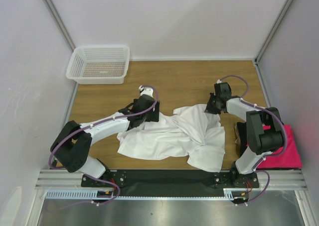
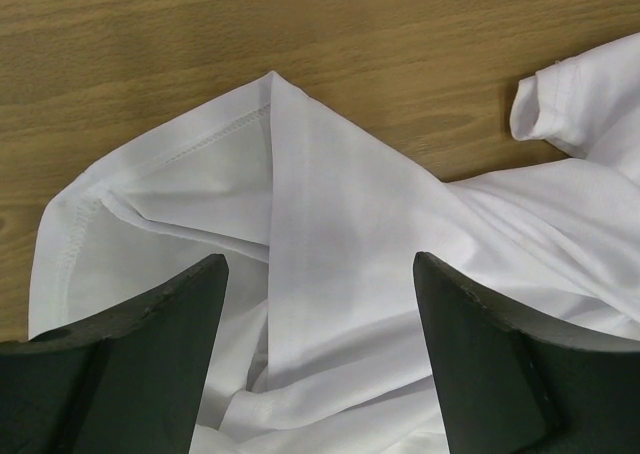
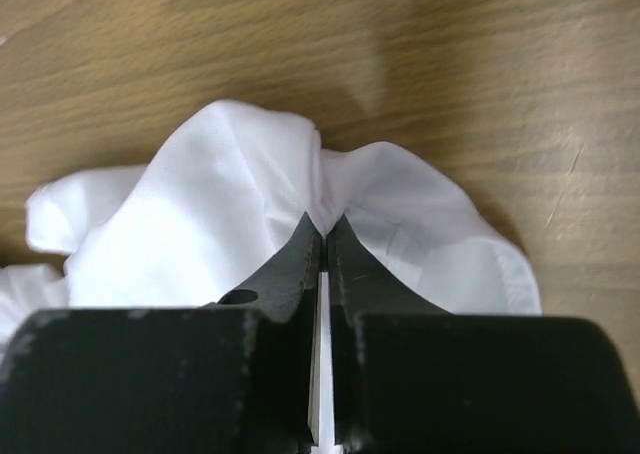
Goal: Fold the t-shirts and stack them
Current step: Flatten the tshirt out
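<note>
A large white t-shirt [image 1: 174, 136] lies crumpled on the wooden table between the two arms. My left gripper [image 1: 149, 114] hovers over its upper left part. In the left wrist view the left gripper [image 2: 320, 264] is open, its fingers [image 2: 170, 314] straddling a raised fold of the white t-shirt [image 2: 330, 194] with a stitched hem. My right gripper [image 1: 212, 106] is at the shirt's upper right corner. In the right wrist view the right gripper [image 3: 323, 226] is shut on a pinch of the white t-shirt [image 3: 220, 194]. A magenta-pink t-shirt [image 1: 288, 154] lies at the right edge.
A white mesh basket [image 1: 99, 64] stands at the far left corner of the table. White walls enclose the table on three sides. The right arm's base [image 1: 246, 171] stands beside the pink shirt.
</note>
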Robot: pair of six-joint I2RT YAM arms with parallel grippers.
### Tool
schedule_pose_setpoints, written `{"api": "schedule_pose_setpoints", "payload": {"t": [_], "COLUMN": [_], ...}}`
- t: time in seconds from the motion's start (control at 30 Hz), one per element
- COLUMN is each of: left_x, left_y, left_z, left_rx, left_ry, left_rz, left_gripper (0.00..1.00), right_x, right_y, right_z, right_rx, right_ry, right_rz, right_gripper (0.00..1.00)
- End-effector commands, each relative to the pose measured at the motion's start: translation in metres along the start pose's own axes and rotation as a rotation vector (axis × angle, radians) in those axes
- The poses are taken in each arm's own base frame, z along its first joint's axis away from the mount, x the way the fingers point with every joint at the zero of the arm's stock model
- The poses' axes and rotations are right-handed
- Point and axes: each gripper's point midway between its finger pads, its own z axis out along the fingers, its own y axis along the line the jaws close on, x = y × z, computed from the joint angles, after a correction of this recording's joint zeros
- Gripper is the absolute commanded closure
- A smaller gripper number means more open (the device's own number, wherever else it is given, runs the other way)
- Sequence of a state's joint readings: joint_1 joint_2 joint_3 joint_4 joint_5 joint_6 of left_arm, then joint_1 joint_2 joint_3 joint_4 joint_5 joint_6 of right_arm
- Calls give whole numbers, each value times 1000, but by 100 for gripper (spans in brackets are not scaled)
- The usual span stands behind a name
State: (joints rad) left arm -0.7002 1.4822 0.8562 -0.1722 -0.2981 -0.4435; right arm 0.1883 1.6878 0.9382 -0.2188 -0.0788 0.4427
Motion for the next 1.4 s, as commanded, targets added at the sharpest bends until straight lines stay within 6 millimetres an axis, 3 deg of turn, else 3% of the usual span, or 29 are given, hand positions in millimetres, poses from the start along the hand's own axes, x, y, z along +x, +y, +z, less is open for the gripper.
{"api": "schedule_pose_setpoints", "payload": {"t": [0.0, 0.1, 0.23, 0.3, 0.37, 0.4, 0.77, 1.27, 1.37], "left_x": [-12, -15, -32, -29, -38, -32, -30, -19, -18], "left_y": [-7, -3, -13, -14, -17, -15, 6, 1, 1], "left_z": [4, 13, 28, 38, 44, 51, 64, 84, 86], "left_rx": [3, -37, -17, -30, -40, -60, -147, -105, -107], "left_ry": [-28, -28, -46, -19, -24, 1, -10, 8, 12], "left_rz": [-3, -1, -7, -6, -24, -19, -72, -81, -79], "left_gripper": [19, 19, 22, 24, 27, 27, 32, 39, 49], "right_x": [-19, -9, 12, 29, 35, 43, 46, 44, 43], "right_y": [27, 34, 26, 16, 12, 7, 5, 8, 7], "right_z": [-34, -60, -77, -76, -78, -77, -83, -82, -83], "right_rx": [-71, -88, -86, -73, -63, -54, -54, -52, -44], "right_ry": [-83, -111, -109, -84, -82, -64, -76, -69, -71], "right_rz": [-33, -44, -18, -10, 4, 8, 18, 9, 9], "right_gripper": [100, 100, 100, 100, 100, 100, 100, 100, 100]}}
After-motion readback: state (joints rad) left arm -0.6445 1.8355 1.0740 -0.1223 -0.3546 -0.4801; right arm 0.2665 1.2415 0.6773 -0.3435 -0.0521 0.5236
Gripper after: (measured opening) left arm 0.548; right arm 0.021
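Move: The left gripper hangs open, with the shirt's far-left point almost straight ahead of it, about 7 cm out and 6 cm down. The loose sleeve end lies some 7 cm to the right of that point and 1 cm farther out. The right gripper is already shut on the shirt's far-right edge; the spot on the shirt's right half that it draws towards is roughly 9 cm straight back, with the sleeve end about 13 cm to its left and 1 cm farther out. Keep the right gripper shut on the shirt edge, lift it about 7 cm while drawing it back, then let it sink halfway down, 9 cm nearer the base, and hold there. Meanwhile bring the left gripper forward over the shirt and down to its far-left point, turning slightly counter-clockwise and narrowing the fingers around the cloth without shutting them. ##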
